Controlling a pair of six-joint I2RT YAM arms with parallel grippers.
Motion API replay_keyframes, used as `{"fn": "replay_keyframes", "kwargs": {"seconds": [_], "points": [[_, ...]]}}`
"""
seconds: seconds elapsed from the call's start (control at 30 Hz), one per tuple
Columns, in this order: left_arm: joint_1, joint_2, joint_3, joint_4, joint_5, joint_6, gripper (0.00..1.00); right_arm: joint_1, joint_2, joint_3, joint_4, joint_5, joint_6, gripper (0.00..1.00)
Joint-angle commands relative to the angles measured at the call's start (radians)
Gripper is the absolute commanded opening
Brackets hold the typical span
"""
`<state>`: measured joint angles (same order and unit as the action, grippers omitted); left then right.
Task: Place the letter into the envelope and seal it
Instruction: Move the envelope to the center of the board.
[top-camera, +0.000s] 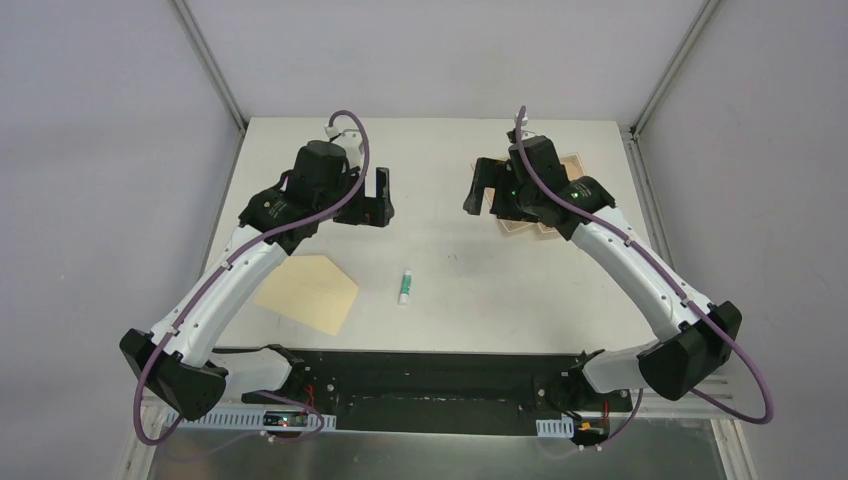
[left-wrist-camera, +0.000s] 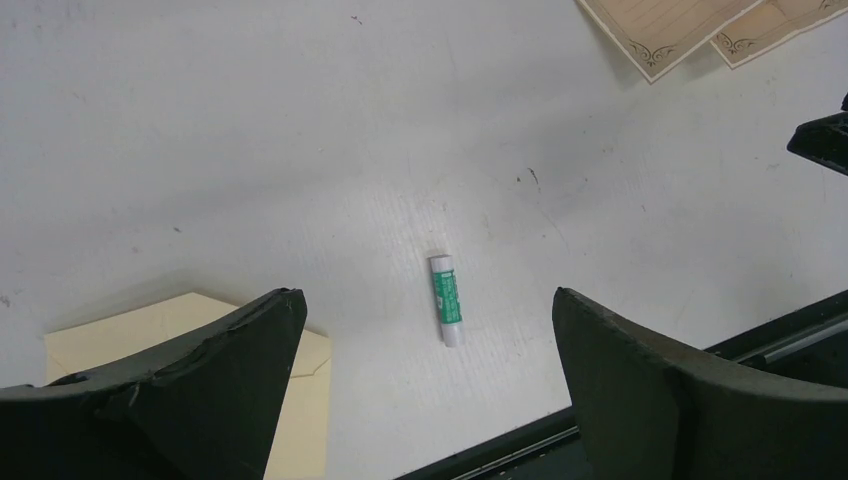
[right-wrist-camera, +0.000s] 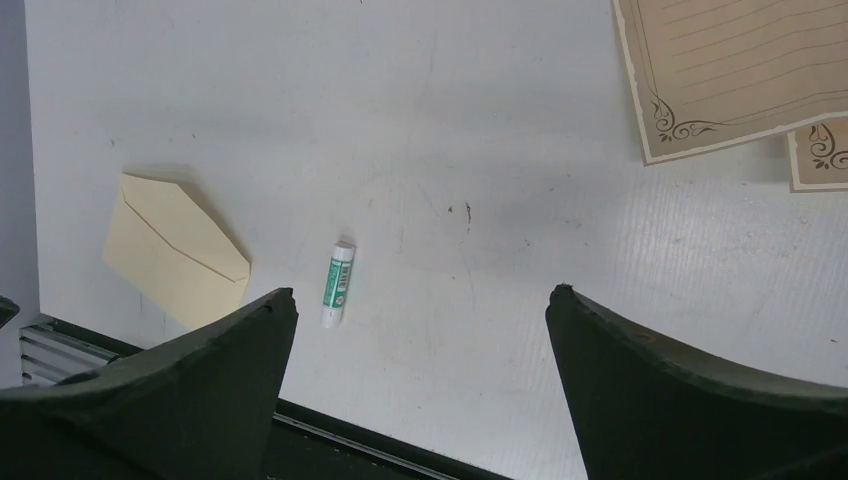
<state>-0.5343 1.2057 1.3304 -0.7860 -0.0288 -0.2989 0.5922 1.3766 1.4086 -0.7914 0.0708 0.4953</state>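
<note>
The envelope (top-camera: 308, 292) lies flat at the table's near left, yellow-tan, its pointed flap open; it also shows in the wrist views (left-wrist-camera: 300, 400) (right-wrist-camera: 175, 250). The letter (right-wrist-camera: 730, 70), a tan lined sheet with corner ornaments, lies at the far right, partly hidden under my right arm (top-camera: 518, 228). A corner of a second such sheet (right-wrist-camera: 820, 155) sits beside it. My left gripper (top-camera: 378, 205) (left-wrist-camera: 427, 292) hovers open over the table's middle left. My right gripper (top-camera: 480, 195) (right-wrist-camera: 420, 290) hovers open just left of the letter. Neither holds anything.
A small white-green tube (top-camera: 405, 286) (left-wrist-camera: 447, 300) (right-wrist-camera: 337, 282) lies between the envelope and the table's centre. A black rail (top-camera: 430, 365) runs along the near edge by the arm bases. Metal frame posts (top-camera: 215, 70) stand at the back corners.
</note>
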Motion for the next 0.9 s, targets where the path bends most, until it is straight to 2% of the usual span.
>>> {"fn": "replay_keyframes", "kwargs": {"seconds": [0.0, 0.33, 0.63, 0.87], "points": [[0.014, -0.033, -0.007, 0.024, -0.037, -0.012, 0.99, -0.005, -0.036, 0.002, 0.035, 0.003, 0.008, 1.00], [0.016, -0.035, -0.014, -0.017, -0.129, -0.042, 0.99, -0.005, -0.024, -0.011, 0.044, -0.014, 0.015, 1.00], [0.042, -0.050, -0.048, -0.053, -0.209, -0.130, 0.99, -0.002, 0.004, -0.017, 0.050, -0.038, 0.019, 1.00], [0.143, -0.053, -0.125, -0.116, -0.225, -0.286, 0.99, -0.002, 0.019, -0.037, 0.057, -0.050, 0.012, 1.00]]}}
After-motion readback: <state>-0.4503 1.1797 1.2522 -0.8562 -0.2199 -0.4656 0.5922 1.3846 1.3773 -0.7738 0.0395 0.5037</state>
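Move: The envelope lies on the board about 21 cm to the left of my left hand, some 5 cm back and roughly 25 cm below it. The glue stick lies almost under that same hand, about 3 cm to its right, 5 cm back and just as far down. From my right hand the envelope is about 40 cm to the left, 7 cm back and some 23 cm below. Starting slowly and then speeding up, I swing my left hand about 6 cm to the left, away from above the glue stick and towards the envelope, sinking about 3 cm, mostly late in the swing. My wrist turns some 20 degrees counter-clockwise on the way; the fingers stay wide open and touch nothing. ##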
